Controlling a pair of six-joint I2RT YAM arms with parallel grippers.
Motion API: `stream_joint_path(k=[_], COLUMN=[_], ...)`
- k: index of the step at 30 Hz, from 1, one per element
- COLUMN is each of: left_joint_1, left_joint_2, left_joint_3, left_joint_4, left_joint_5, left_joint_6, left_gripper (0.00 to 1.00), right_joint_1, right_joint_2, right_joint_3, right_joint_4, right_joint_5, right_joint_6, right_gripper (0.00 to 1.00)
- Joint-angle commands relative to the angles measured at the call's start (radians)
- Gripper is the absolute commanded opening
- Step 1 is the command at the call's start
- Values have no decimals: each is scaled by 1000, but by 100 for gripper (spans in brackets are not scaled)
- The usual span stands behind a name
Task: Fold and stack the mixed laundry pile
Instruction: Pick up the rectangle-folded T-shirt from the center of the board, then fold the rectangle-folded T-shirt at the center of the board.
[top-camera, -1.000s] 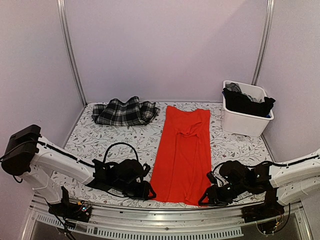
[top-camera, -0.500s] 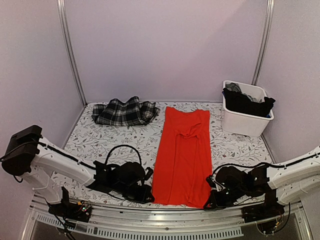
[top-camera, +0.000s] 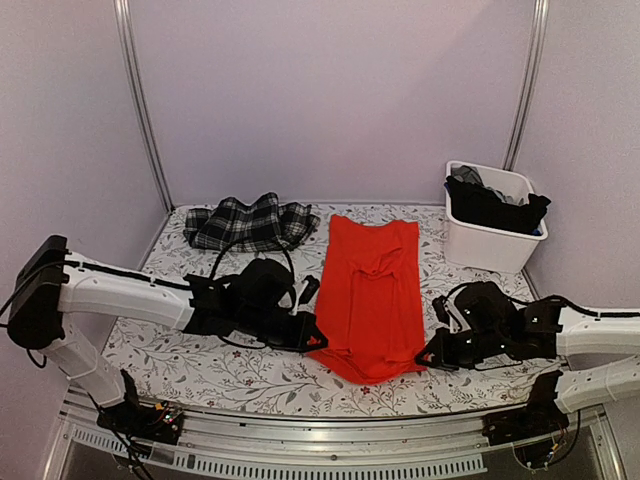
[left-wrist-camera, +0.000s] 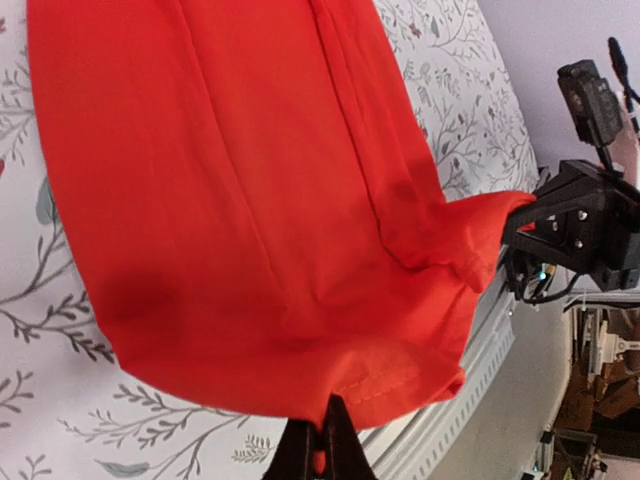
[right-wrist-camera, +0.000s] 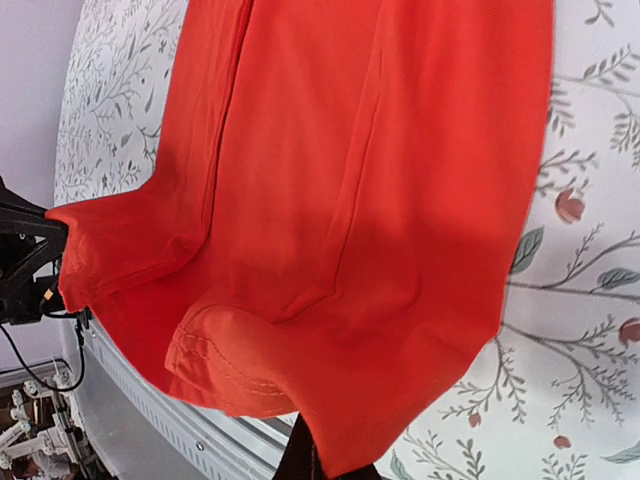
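The bright orange-red garment lies lengthwise down the middle of the tablecloth, its near end lifted and sagging between my two grippers. My left gripper is shut on the near left corner of the orange-red garment, the hem pinched at the fingertips. My right gripper is shut on the near right corner of that garment, cloth draped over its jaws. The black-and-white plaid garment lies bunched at the far left. Dark garments fill the bin.
A white plastic bin stands at the far right. The floral tablecloth covers the table. A metal rail runs along the near edge. Grey walls close in on three sides.
Both grippers shut on the orange-red garment's near corners, then rose and moved away from the near edge. The garment's near end came up off the table with them.
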Motion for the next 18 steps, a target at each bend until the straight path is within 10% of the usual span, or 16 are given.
stream_joint_path(k=[1,18], left_joint_1=[78,355], left_joint_2=[94,463], left_joint_3=[124,541], left_joint_4=[-32,-27], left_joint_5=[27,61], left_joint_6=[137,317], left_gripper=[0,0], right_joint_1=[-145,-564], right_joint_2=[59,554], right_joint_3=[64,403], right_joint_4=[4,206], right_joint_5=[-16,-136], right_joint_6=[-213,-627], right_gripper=[0,0])
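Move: Both hands already hold the red T-shirt's near hem by its corners, about 20 cm apart and 6–8 cm over the board. The shirt's far end lies some 42 cm ahead of the left hand and 14 cm to its right; from the right hand it is about 44 cm ahead and 8 cm left. The plaid shirt lies roughly 38 cm ahead and 19 cm left of the left hand, and the white bin about 37 cm ahead and 20 cm right of the right hand. Keeping the two hem corners pinched in shut fingers, both arms sweep forward together by about 18 cm at a quick, even pace, almost level after the left rises slightly and settles back, carrying the hem over the flat part of the T-shirt towards its far end. Both edge slightly to the right on the way, and their wrists tilt some 10 degrees so that the downward-slanting fingertips swing forward. ##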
